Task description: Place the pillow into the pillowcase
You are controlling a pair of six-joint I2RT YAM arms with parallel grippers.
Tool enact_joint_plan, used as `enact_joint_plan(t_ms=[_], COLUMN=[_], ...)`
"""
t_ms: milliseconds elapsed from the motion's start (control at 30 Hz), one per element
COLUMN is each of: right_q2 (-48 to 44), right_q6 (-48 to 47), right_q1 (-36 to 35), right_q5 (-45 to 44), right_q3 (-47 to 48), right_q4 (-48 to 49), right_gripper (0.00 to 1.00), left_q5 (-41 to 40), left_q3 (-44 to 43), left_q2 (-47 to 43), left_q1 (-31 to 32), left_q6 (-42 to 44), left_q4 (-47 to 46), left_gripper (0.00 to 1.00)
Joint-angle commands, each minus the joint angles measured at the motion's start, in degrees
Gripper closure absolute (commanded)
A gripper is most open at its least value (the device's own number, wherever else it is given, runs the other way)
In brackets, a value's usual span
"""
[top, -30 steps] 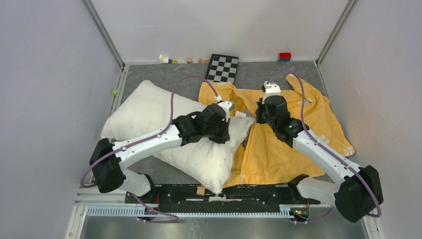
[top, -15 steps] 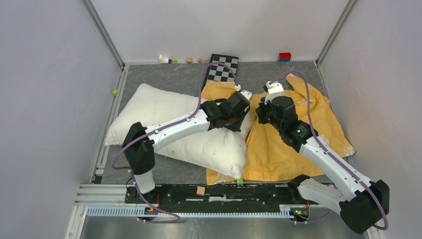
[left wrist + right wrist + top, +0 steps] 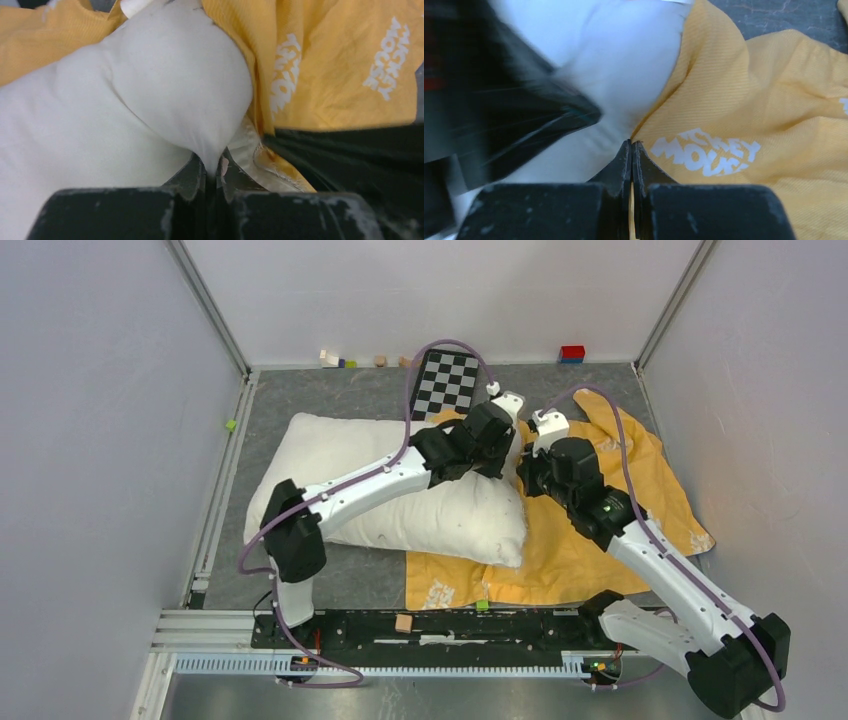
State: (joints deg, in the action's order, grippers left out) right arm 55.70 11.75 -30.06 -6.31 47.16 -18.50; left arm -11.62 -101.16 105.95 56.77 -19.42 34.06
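The off-white pillow (image 3: 385,490) lies across the middle of the mat, its right end resting on the orange-yellow pillowcase (image 3: 610,530). My left gripper (image 3: 510,460) is shut on a pinch of fabric at the pillow's far right corner; in the left wrist view the jaws (image 3: 216,170) squeeze white cloth of the pillow (image 3: 125,100), with the printed pillowcase (image 3: 340,65) just behind. My right gripper (image 3: 528,472) is right beside it, shut (image 3: 631,146) on an edge of the pillowcase (image 3: 749,100) where it meets the pillow (image 3: 624,60).
A checkerboard (image 3: 447,377), small blocks (image 3: 340,361) and a red block (image 3: 572,353) line the back wall. A green block (image 3: 230,425) lies at the left edge. A wooden block (image 3: 404,623) and a green one (image 3: 481,605) sit by the front rail. Walls close in both sides.
My left arm has dragged the pillow's corner back and to the right onto the pillowcase, swinging the pillow more level. The right gripper has hardly moved from the pillowcase edge.
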Motion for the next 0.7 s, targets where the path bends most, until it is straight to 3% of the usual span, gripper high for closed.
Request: enact_joint_plan(t_ms=[0, 233, 300, 433, 667], right_q2=[-1.0, 0.98, 2.35, 3.95, 5.41], right_q6=[-0.84, 0.76, 1.44, 1.82, 2.22], right_q1=[-0.68, -0.66, -0.52, -0.42, -0.3], right_q5=[3.76, 2.73, -1.87, -4.02, -4.83], right_q3=[3.86, 3.82, 4.2, 3.77, 3.73], right_q4=[-3.39, -2.92, -5.46, -6.85, -6.28], right_gripper=[1.0, 1.0, 1.0, 1.0, 1.0], left_q5=[4.74, 5.18, 5.61, 7.51, 11.35], left_q3=[4.63, 8.95, 9.14, 12.57, 18.56], left_q2=[4.78, 10.96, 10.54, 3.18, -13.54], left_q1=[-4.86, -4.65, -4.66, -4.24, -3.29], left_q6=[-2.33, -7.09, -7.56, -7.15, -7.93], left_q4=[-21.0, -25.43, -23.41, -22.33, -14.72], left_gripper=[0.98, 0.97, 0.84, 0.44, 0.21])
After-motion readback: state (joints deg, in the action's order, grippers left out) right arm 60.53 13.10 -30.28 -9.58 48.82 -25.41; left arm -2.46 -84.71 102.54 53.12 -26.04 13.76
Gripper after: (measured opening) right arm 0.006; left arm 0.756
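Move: The pillow's right end is pinched in the left hand. The pillowcase's mouth edge, where the right hand holds it, is about 5 cm to the left hand's right, level with it ahead and about 2 cm lower. The pillow's middle is some 22 cm to the left hand's left, 2 cm back and 12 cm below. The chessboard lies about 20 cm ahead of the left hand and 9 cm to its left, 20 cm down. From the right hand, the pinched pillow end is about 5 cm to the left. Still pinching the pillow's end, the left hand stuffs it down about 8 cm, 4–5 cm forward and 3 cm right, towards the pillowcase's mouth. Its fingers then open wide and let go, and the hand comes back up some 5 cm, drawing back about 4 cm and a little left. The right hand keeps its pinch on the mouth edge and lowers it about 3.5 cm beside the pillow. ##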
